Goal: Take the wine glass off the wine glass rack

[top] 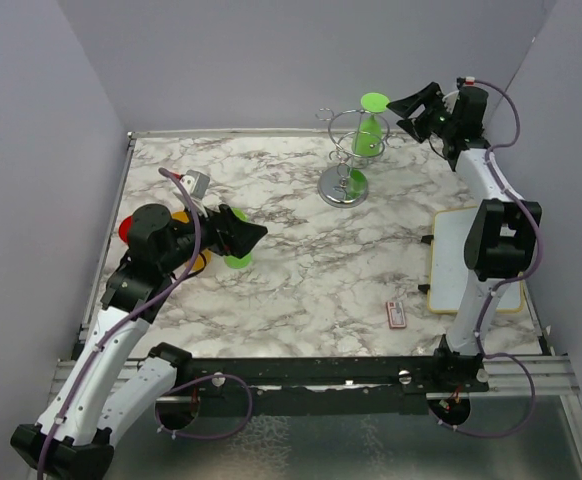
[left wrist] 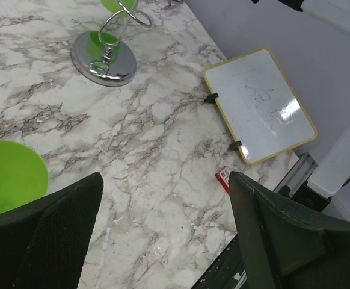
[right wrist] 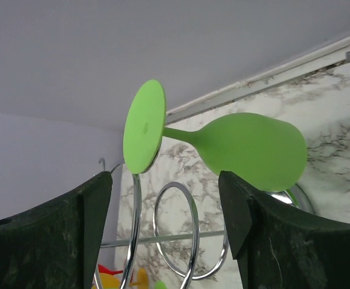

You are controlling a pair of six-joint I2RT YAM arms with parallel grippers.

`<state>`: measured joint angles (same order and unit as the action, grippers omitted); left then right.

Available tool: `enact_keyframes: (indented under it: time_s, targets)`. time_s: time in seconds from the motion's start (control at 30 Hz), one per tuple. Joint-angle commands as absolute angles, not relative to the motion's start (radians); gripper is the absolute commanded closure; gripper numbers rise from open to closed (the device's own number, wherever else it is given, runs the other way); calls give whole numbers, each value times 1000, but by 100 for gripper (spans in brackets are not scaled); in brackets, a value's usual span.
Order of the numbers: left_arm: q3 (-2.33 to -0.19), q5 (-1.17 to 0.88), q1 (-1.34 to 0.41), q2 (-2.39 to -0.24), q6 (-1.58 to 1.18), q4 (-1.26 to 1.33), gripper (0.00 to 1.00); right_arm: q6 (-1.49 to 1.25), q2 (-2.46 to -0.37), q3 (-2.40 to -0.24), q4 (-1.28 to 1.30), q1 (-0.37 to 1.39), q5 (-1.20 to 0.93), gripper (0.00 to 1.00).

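Note:
A green wine glass (top: 371,127) hangs upside down from the looped arms of the chrome wine glass rack (top: 344,186) at the back of the marble table. In the right wrist view its flat foot (right wrist: 144,126) rests on a wire loop and its bowl (right wrist: 253,147) points right. My right gripper (top: 407,108) is raised just right of the glass foot. It (right wrist: 166,192) stands open, the glass just beyond its fingertips and only rack wire showing between them. My left gripper (top: 255,234) hangs open over the table (left wrist: 166,180), far from the rack base (left wrist: 103,57).
Another green glass (top: 238,260) lies by the left gripper, with red (top: 126,228) and orange (top: 181,216) ones behind the left arm. A yellow-framed whiteboard (top: 468,258) and a small red card (top: 396,314) lie at the right. Walls enclose the table.

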<state>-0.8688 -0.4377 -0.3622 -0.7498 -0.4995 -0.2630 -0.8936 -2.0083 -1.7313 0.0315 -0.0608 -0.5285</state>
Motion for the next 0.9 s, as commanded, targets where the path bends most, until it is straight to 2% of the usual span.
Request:
enact_keyframes:
  time_s: [0.0, 0.33, 0.67, 0.87]
  targets:
    - [-918, -454, -363, -770, -485, -248, 12, -1077, -2108, -1788, -177, -64, -663, 31]
    - [-938, -467, -363, -787, -477, -245, 12, -1127, -2155, -1787, -257, -64, -637, 33]
    - [-945, -470, -362, -794, -477, -250, 13, -1167, -2221, -1895, -240, -63, -659, 54]
    - [-945, -465, -363, -799, -475, -254, 13, -1166, -2232, -1912, -216, -63, -658, 56]
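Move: The last green wine glass hangs upside down, its middle some 5 cm ahead of the right hand, 5 cm to its left and about 7 cm below; its round foot is about level with the fingers. The rack's middle is around 9 cm to the right hand's left, neither ahead nor back, and some 13 cm below. From the left hand that glass is roughly 40 cm ahead, 30 cm right and 13 cm below. Ease the right gripper about 5 cm forward and a little left to the green glass's foot, dipping some 2.5 cm at first, then rising about 3.5 cm. Roll the wrist some 15 degrees, its left side lifting, and partly close the fingers so that one comes over the foot and the other under it by the stem, without pinching it yet. ##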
